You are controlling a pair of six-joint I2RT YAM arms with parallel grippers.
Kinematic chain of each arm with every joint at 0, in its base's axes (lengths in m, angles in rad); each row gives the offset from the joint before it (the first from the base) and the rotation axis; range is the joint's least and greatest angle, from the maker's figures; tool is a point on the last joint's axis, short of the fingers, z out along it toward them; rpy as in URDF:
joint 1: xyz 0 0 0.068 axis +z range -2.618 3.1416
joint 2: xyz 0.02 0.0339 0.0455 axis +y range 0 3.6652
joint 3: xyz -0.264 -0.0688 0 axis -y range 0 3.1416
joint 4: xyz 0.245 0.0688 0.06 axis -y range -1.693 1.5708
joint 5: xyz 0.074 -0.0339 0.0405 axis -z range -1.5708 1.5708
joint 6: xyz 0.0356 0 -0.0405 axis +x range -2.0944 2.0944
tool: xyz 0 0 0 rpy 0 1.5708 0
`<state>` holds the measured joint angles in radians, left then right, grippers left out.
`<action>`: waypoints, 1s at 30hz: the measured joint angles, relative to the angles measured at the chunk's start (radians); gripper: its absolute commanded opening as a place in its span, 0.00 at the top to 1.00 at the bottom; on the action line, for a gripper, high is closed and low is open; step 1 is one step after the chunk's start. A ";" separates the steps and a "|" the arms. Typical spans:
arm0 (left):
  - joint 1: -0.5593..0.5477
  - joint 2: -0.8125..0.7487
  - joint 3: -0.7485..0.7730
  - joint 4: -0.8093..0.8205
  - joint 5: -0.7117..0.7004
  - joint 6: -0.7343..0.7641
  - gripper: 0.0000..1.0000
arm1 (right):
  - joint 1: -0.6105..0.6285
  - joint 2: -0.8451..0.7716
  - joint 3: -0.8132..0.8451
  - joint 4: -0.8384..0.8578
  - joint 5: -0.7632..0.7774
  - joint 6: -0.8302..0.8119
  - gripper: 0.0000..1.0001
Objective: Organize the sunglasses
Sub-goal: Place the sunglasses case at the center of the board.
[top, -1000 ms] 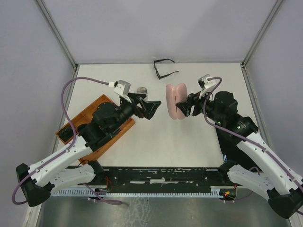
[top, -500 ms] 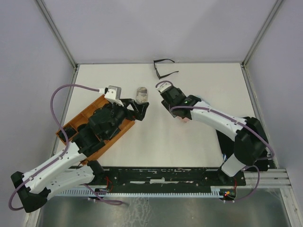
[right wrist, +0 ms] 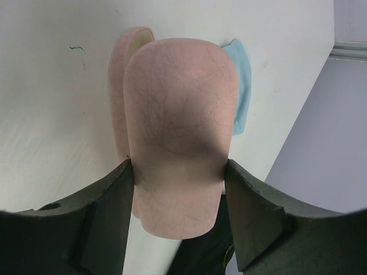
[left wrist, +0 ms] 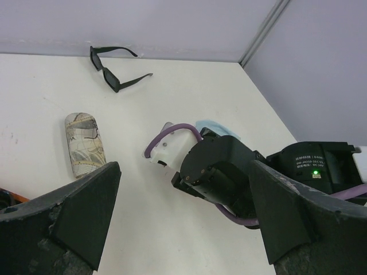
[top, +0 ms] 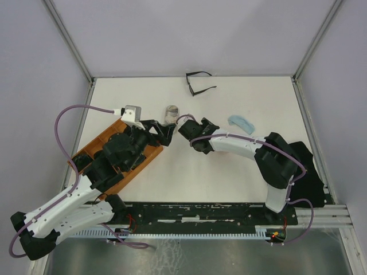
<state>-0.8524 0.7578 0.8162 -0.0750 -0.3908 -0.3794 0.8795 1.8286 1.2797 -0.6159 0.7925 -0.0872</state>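
One pair of black sunglasses (top: 198, 83) lies unfolded at the table's far edge, also seen in the left wrist view (left wrist: 112, 69). My right gripper (right wrist: 178, 172) is shut on an open pink case (right wrist: 175, 126), both fingers pressed against its sides. From above, that case is hidden under the right arm, whose wrist (top: 194, 133) reaches left to mid-table. My left gripper (top: 164, 133) hangs open and empty over the table just left of that wrist, its wide-spread fingers (left wrist: 69, 212) framing it.
A patterned case (top: 171, 113) lies just beyond the two wrists. A light-blue cloth (top: 242, 122) lies to the right. An orange tray (top: 146, 157) sits at the left, mostly under the left arm. The enclosure walls stand close behind the sunglasses.
My right arm has turned and come down toward the table with the pink case, which no longer shows from above, and the blue cloth is uncovered. My left gripper has drawn back slightly left.
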 measured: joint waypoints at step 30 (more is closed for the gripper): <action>0.000 0.023 -0.005 0.001 0.071 0.011 0.01 | 0.056 0.066 -0.058 0.055 -0.061 0.005 0.07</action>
<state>-0.8524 0.7811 0.8112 -0.0738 -0.3195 -0.3679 0.9360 1.8946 1.2217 -0.5610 0.7315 -0.0826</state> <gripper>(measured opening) 0.991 0.882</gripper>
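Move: My right hand already holds the pink sunglasses case, slightly open, low over the middle of the board; the spot for it is some 8 cm below my fingers, a couple of centimetres to the left and a touch back. From this hand the blue cloth lies about 7 cm ahead and 9 cm to the right, the patterned case about 11 cm ahead and 20 cm to the left. From my raised left hand the spot is roughly 7 cm ahead, 22 cm to the right and 31 cm below. I lower the sunglasses case with my right hand onto the centre of the board, gently at first and nearly straight down. Then I spread my fingers clearly wider to let go of its sides and carry on down, easing back and to the left; in all the hand sinks about 4.5 cm and shifts some 2 cm back and 2 cm left. ##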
